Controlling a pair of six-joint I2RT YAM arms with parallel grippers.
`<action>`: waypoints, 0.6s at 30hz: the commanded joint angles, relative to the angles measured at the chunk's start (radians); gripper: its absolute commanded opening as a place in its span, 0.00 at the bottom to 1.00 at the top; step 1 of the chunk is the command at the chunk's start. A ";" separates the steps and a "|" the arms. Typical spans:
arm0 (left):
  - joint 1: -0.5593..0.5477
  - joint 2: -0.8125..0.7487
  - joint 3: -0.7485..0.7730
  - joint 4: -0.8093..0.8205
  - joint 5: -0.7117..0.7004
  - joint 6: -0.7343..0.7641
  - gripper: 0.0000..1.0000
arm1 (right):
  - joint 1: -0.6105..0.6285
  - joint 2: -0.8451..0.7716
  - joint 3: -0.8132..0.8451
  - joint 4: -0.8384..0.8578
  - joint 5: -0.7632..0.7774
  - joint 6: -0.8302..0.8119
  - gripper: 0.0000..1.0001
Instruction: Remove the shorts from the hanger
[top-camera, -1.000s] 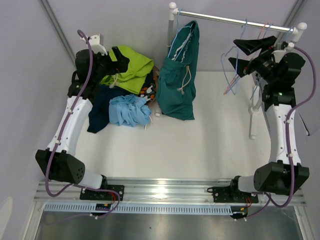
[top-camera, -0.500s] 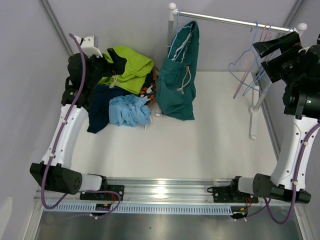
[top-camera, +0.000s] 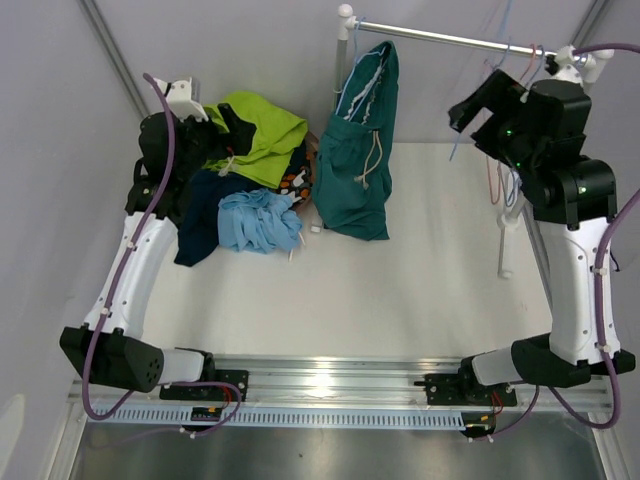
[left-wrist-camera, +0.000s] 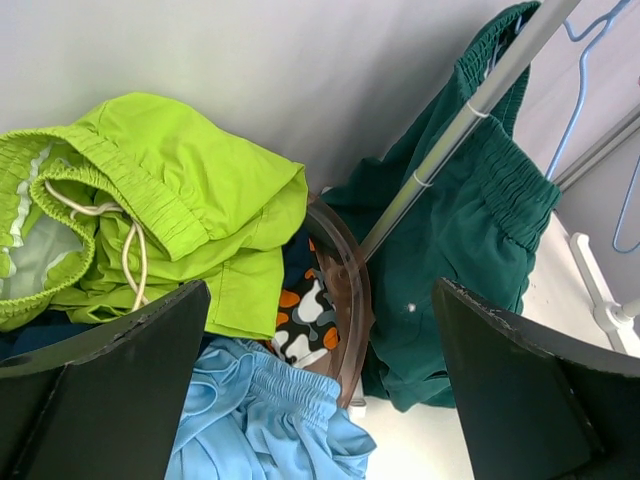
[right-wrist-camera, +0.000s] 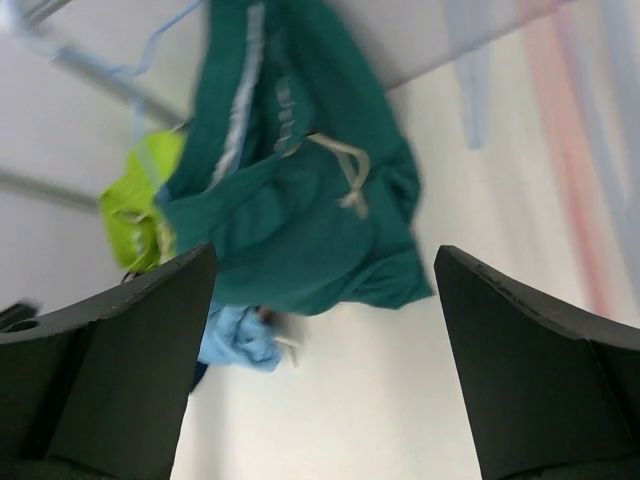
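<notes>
The teal shorts (top-camera: 360, 150) hang on a light blue hanger (top-camera: 350, 62) at the left end of the rail (top-camera: 460, 40), their hem reaching the table. They also show in the left wrist view (left-wrist-camera: 470, 230) and the right wrist view (right-wrist-camera: 300, 210). Lime green shorts (top-camera: 262, 135), navy shorts (top-camera: 205, 215), light blue shorts (top-camera: 260, 220) and patterned shorts (top-camera: 297, 180) lie piled at the back left. My left gripper (top-camera: 235, 125) (left-wrist-camera: 320, 290) hovers open over that pile, holding nothing. My right gripper (top-camera: 480, 105) (right-wrist-camera: 325, 255) is open and empty in the air right of the teal shorts, pointing toward them.
Several empty hangers (top-camera: 497, 170) dangle at the rail's right end, close behind my right arm. The rack's white post (top-camera: 510, 225) stands at the right. A brown see-through bin shows at the pile's edge. The grey walls are close on both sides.
My right arm swung out to the right, then back left in front of the rail, now facing the teal shorts. The empty hangers swayed. My left arm barely moved.
</notes>
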 joint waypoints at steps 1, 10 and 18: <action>-0.007 -0.040 -0.017 0.051 0.025 0.002 0.99 | 0.179 -0.003 0.028 0.158 0.037 -0.009 0.95; -0.025 -0.087 -0.079 0.071 0.025 -0.038 0.99 | 0.350 0.294 0.192 0.267 0.018 -0.039 0.92; -0.162 -0.192 -0.211 0.095 -0.067 -0.050 0.99 | 0.359 0.490 0.315 0.335 0.034 -0.068 0.93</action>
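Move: The teal shorts still hang from the blue hanger beside the rack's left post, roughly 20 cm ahead of the right hand, 18 cm to its left and some 20 cm below. The empty hangers are about 15 cm ahead and 9 cm to its right, 10 cm lower; the lime shorts in the basket lie some 22 cm ahead, 39 cm left and far below. From the left hand the teal shorts are about 13 cm ahead, 23 cm right and 14 cm lower. No grip yet: the open right hand sweeps left about 20 cm and forward about 10 cm, away from the empty hangers towards the teal shorts' hanger and waistband, rising some 4 cm before dipping to about 5 cm below its start while turning roughly 20 degrees counter-clockwise. The left hand, also open, eases back and to its right, about 4 cm each, and sinks slightly. ##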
